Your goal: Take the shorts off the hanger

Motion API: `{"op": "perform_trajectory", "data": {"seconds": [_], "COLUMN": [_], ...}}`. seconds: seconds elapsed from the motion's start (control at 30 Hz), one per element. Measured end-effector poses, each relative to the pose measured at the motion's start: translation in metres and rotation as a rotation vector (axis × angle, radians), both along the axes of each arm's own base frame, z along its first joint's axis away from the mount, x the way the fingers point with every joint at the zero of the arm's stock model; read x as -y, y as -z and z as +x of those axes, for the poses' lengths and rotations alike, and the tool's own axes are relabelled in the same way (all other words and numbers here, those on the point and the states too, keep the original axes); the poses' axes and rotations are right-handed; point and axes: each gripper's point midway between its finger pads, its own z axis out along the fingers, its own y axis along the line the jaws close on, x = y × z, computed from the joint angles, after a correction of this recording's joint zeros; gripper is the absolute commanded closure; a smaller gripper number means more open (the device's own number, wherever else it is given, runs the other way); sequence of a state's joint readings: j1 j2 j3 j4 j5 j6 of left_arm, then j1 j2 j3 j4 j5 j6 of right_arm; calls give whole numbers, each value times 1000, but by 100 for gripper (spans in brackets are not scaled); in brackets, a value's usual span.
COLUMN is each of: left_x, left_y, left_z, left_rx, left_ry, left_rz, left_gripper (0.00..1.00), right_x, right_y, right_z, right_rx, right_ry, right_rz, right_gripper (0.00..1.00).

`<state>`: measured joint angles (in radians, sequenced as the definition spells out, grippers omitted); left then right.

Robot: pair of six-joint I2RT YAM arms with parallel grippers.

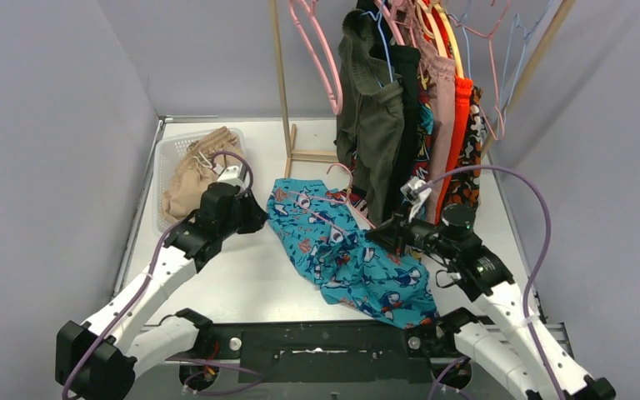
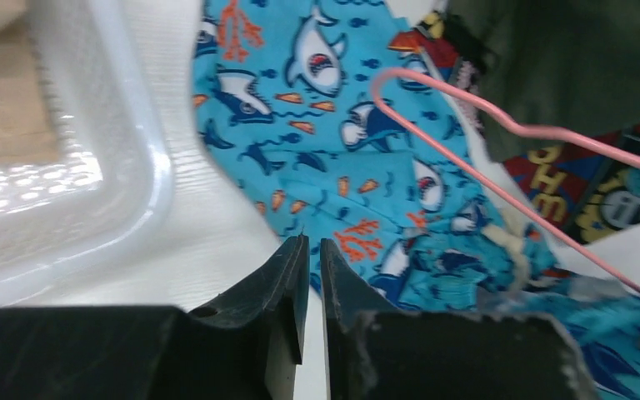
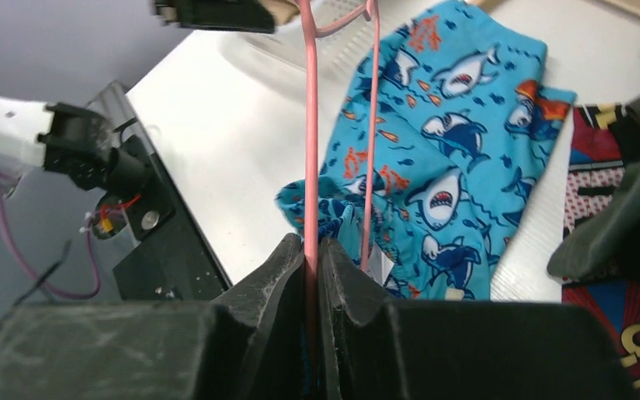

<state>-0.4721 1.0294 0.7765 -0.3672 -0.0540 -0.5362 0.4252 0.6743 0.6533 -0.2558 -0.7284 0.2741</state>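
The teal shark-print shorts (image 1: 342, 250) lie spread on the table, and also show in the left wrist view (image 2: 325, 142) and the right wrist view (image 3: 450, 142). My right gripper (image 1: 381, 233) (image 3: 312, 242) is shut on a wire of the pink hanger (image 1: 358, 210) (image 3: 309, 125), which lies over the shorts with bunched fabric near my jaws. My left gripper (image 1: 250, 218) (image 2: 314, 242) is shut and empty, well above the table at the shorts' left edge. The hanger (image 2: 500, 125) arches above the fabric there.
A white basket (image 1: 167, 150) (image 2: 133, 167) at back left holds tan shorts (image 1: 196, 167). A wooden rack (image 1: 282, 83) at the back carries olive (image 1: 375, 108), black, comic-print, dusty pink, orange (image 1: 460, 125) and patterned shorts on hangers, hanging just behind my right gripper. Grey walls enclose the table.
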Motion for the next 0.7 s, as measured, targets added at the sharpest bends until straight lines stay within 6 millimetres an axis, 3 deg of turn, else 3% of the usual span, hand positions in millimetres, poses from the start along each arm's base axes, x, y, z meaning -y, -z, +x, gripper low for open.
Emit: {"op": "perform_trajectory", "data": {"seconds": [0.13,0.27,0.5,0.7], "left_x": [21,48,98,104], "left_y": [-8,-18,-60,-72], "left_z": [-9,-17,-34,-45], "left_rx": [22,20,78,95], "left_ry": [64,124,233,204], "left_rz": [-145,-292,-536,-718], "left_gripper": [66,60,54,53], "right_x": [0,-7,-53,-70], "right_y": [18,31,62,63], "right_z": [22,41,41,56], "right_rx": [-89,-155,-161,-118], "right_ry": [83,146,154,203], "right_rz": [-23,-23,-142,-122], "right_gripper": [100,100,100,100]}}
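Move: The waistband of the shorts, bunched with the hanger's near end in the right hand's fingers, lies about 23 cm to the right of the left hand, 9 cm back and 9 cm higher. From the left hand, the hanger's free end is roughly 6 cm to the right and 7 cm ahead at about its height, and the basket some 17 cm left, 14 cm ahead and 12 cm below. From the right hand, the left fingers it heads for are about 23 cm left, 9 cm ahead and 9 cm lower. The left hand, empty, swings some 10 cm to the right towards the bunched waistband while rising about 7 cm and drawing back less, its fingers opening from shut to nearly half and the hand rolling some 40 degrees so that its left side drops. The right hand keeps its pinch on hanger and waistband and brings them to meet it, first forward and down past the hanging green shorts, then mostly left and down, the wrist turning slightly clockwise; the left fingers come close, but no touch can be made out. ##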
